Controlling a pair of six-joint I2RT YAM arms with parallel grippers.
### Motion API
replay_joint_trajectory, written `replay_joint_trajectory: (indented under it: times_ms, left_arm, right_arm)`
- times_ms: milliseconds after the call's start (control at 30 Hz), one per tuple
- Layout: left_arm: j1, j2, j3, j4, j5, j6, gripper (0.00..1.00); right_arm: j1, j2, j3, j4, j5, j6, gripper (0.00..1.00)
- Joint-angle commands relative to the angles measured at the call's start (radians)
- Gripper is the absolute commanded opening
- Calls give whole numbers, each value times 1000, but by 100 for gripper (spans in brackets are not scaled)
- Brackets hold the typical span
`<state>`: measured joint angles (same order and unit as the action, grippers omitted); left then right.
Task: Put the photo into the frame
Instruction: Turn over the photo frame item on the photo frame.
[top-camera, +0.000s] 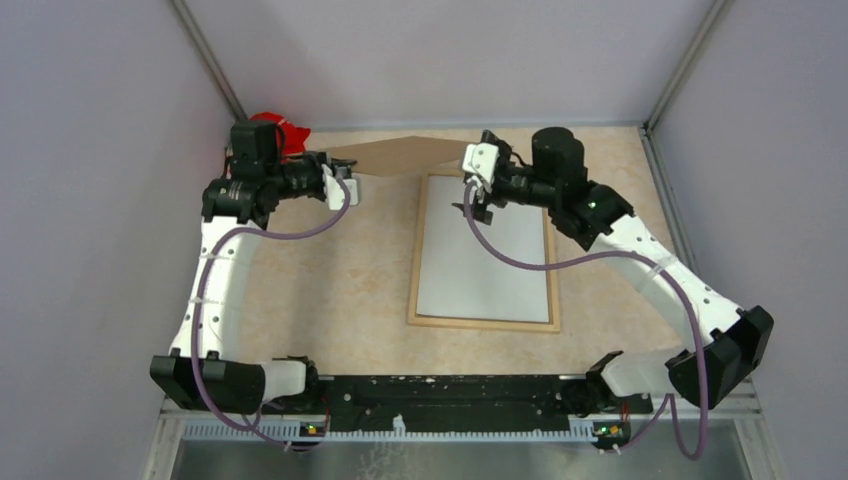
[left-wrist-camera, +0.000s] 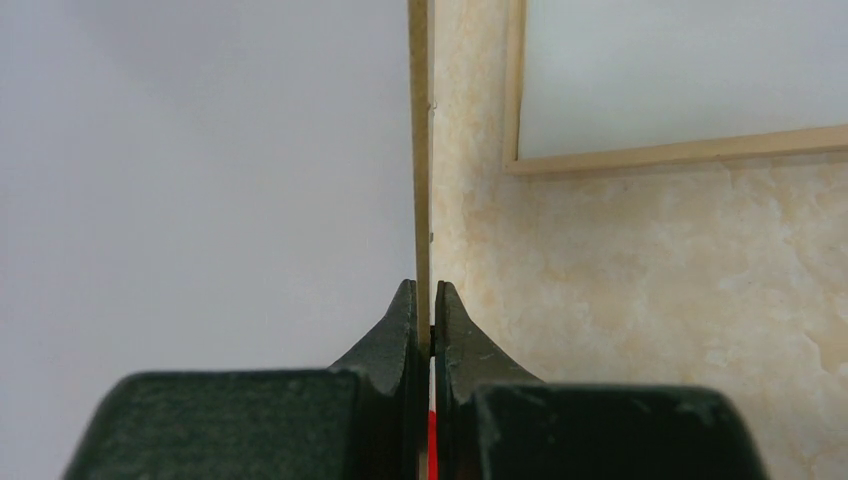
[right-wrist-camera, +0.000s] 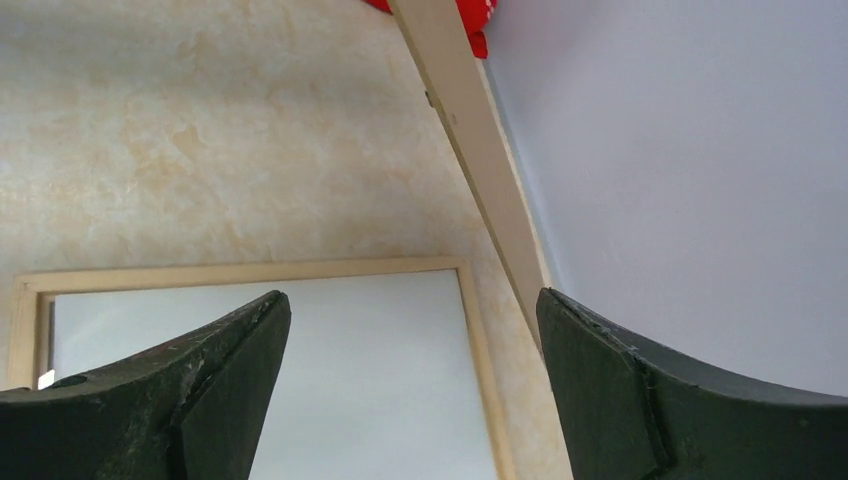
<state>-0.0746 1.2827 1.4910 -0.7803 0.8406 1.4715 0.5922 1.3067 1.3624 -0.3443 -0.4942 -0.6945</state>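
Note:
The frame (top-camera: 480, 323) of light wood lies flat on the table right of centre. The photo (top-camera: 485, 255) sits inside it, whitish-grey back up; its printed side is hidden. My left gripper (top-camera: 345, 178) is shut on the left end of the brown backing board (top-camera: 405, 155), held up along the back just beyond the frame. In the left wrist view the board (left-wrist-camera: 421, 150) runs edge-on out of the left gripper (left-wrist-camera: 430, 300). My right gripper (right-wrist-camera: 413, 310) hangs open over the photo (right-wrist-camera: 350, 380) at the frame's far end (right-wrist-camera: 250, 272), the board (right-wrist-camera: 470, 130) beside its right finger.
A red object (top-camera: 280, 130) sits in the back left corner behind the left arm. Lilac walls close in the back and both sides. The marbled tabletop (top-camera: 350, 280) shows to the left of the frame.

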Motion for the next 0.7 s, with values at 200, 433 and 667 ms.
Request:
replay_joint_trajectory:
  times_ms: [200, 433, 667]
  left_arm:
    - [-4, -107, 63, -54, 149, 120, 0]
    - [-4, -130, 84, -132, 168, 166, 0]
    - [-4, -154, 79, -126, 193, 166, 0]
  right_arm:
    - [98, -13, -32, 123, 116, -119, 90]
    - [121, 36, 8, 81, 140, -155, 84]
    - [205, 117, 72, 69, 200, -177, 55]
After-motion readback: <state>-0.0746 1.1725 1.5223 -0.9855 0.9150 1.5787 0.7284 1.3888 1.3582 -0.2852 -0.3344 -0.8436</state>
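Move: My left hand already pinches one edge of the brown backboard, whose free right end lies about 22 cm to its right, 1 cm ahead and level with it. From my open right hand, that free end is some 5 cm ahead, at the same height and with no sideways offset. The photo frame's middle is roughly 33 cm below my right hand, 3 cm back and 3 cm right. The red cloth lies about 17 cm ahead of my left hand, 19 cm left and 32 cm below. I keep my left hand's pinch on the backboard and draw it back about 6 cm, rising slightly, so that its free end comes in between my right fingers. Meanwhile I reach some 4 cm left with my right hand, sinking about 2 cm as the wrist tilts roughly 10 degrees, and close the wide-open fingers partway around the board's end without clasping it yet. ##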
